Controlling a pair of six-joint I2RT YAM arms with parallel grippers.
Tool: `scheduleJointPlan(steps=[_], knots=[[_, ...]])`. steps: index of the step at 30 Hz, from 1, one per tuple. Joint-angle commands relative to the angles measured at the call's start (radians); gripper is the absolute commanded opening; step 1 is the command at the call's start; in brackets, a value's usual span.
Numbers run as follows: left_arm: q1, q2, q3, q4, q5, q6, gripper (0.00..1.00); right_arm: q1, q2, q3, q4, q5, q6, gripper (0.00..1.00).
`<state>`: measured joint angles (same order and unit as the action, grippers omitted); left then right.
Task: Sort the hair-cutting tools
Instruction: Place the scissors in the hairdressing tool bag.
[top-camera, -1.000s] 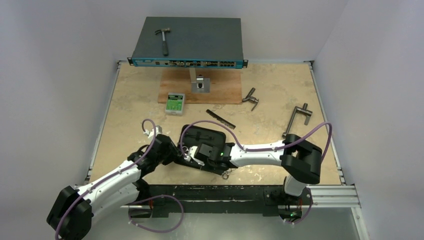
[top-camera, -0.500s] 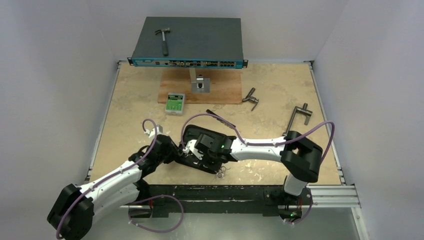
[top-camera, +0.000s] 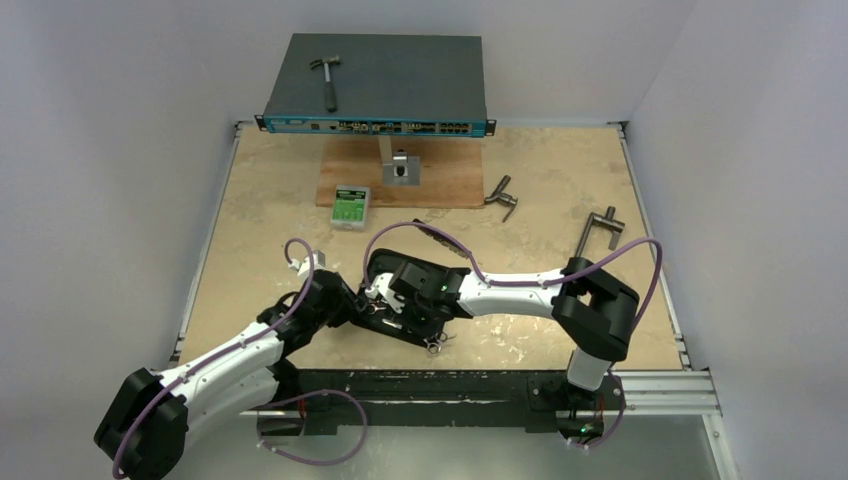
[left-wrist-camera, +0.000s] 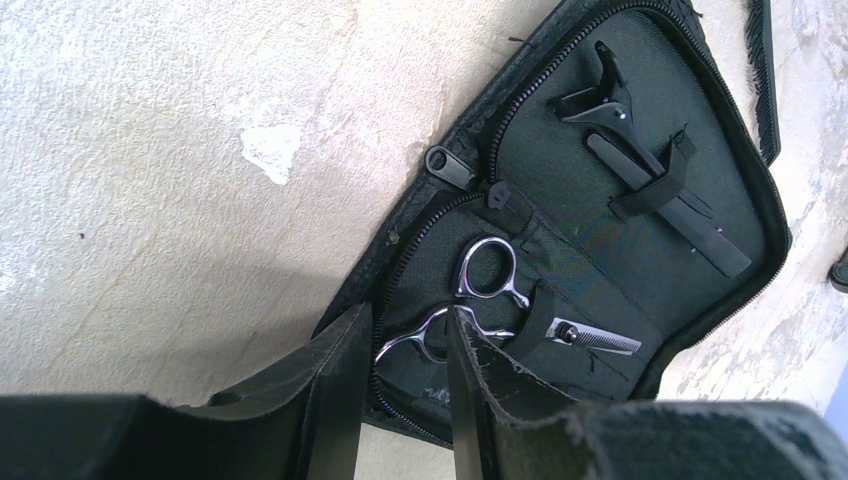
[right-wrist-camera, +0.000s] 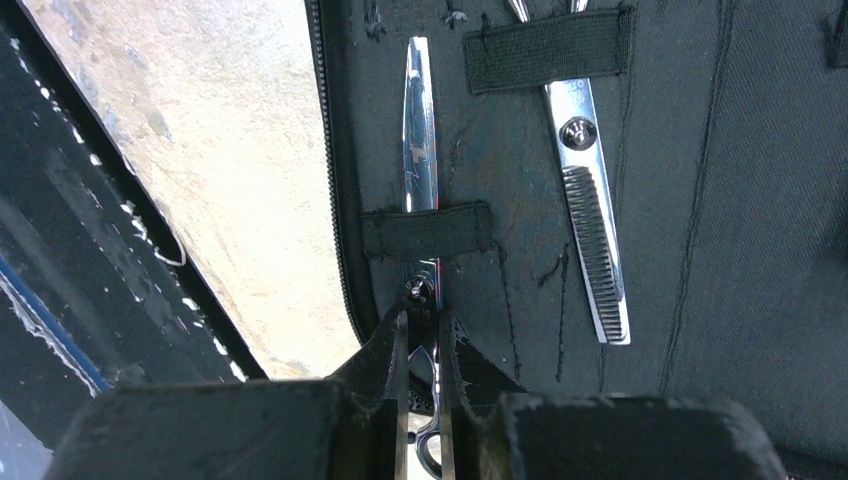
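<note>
A black zip case (top-camera: 402, 266) lies open near the table's front. My right gripper (right-wrist-camera: 422, 318) (top-camera: 418, 325) is shut on a silver scissors (right-wrist-camera: 419, 130) just below its pivot. The blade lies under an elastic strap (right-wrist-camera: 428, 230), and the rings (top-camera: 437, 345) hang past the case's near edge. A second, toothed scissors (right-wrist-camera: 590, 230) (left-wrist-camera: 487, 272) sits strapped beside it. My left gripper (left-wrist-camera: 405, 312) (top-camera: 362, 303) stands open astride the case's zipped left edge (left-wrist-camera: 385, 300). Black hair clips (left-wrist-camera: 665, 200) are in the case's far half. The black comb (left-wrist-camera: 765, 80) (top-camera: 452, 243) lies on the table behind.
At the back stands a network switch (top-camera: 400, 85) with a hammer (top-camera: 326, 80) on it, above a wooden board (top-camera: 445, 180) and a metal bracket (top-camera: 402, 168). A green-white box (top-camera: 351, 205) and two grey T-handle tools (top-camera: 503, 197) (top-camera: 598, 235) lie on the table.
My right gripper has carried its scissors leftward along the case's near side, the rings shifting left. My left gripper's jaws have narrowed a little at the case's edge.
</note>
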<state>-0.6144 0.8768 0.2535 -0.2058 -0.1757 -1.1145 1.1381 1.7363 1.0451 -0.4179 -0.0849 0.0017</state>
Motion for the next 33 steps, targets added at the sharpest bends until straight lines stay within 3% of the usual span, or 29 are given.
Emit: scheduleJointPlan(steps=[1,13,21,27,33], knots=[[-0.001,0.025,-0.037,-0.019,0.061,0.004,0.32,-0.002,0.016,0.001,0.105,-0.047,0.043,0.00],[-0.001,0.037,-0.042,-0.004,0.070,0.001,0.31,0.000,0.036,-0.030,0.173,-0.044,0.089,0.00],[-0.002,0.017,-0.037,-0.026,0.057,0.000,0.31,0.000,0.003,-0.013,0.081,0.031,0.050,0.00],[-0.001,0.008,-0.030,-0.045,0.044,0.006,0.31,0.000,-0.040,0.003,0.018,0.071,0.038,0.19],[-0.001,0.014,-0.023,-0.049,0.038,0.011,0.31,0.000,-0.088,0.010,-0.008,0.085,0.045,0.28]])
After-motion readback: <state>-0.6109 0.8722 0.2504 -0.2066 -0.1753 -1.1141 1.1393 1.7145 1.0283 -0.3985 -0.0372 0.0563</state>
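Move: The right hand still pinches the scissors' shanks; the elastic loop already around their blades lies about 4 cm to its left and 2 cm ahead, barely lower. The thinning scissors' middle is some 6 cm left and 5 cm ahead, and the black hair clips about 7 cm left and 12 cm ahead. From the left hand, at the bag's left corner, that loop is roughly 10 cm to the right and 4 cm back. The right hand, with the scissors' shanks still pinched just short of the finger rings, eases them about 1 cm to the left, blades towards and through the elastic loop, turning only a few degrees, then halts briefly. It then draws back about 1 cm to the right, rising half a centimetre and edging forward, while its fingers open to about a quarter and let go of the shanks; the left hand stays put with its fingers either side of the bag's rim at the left corner. ##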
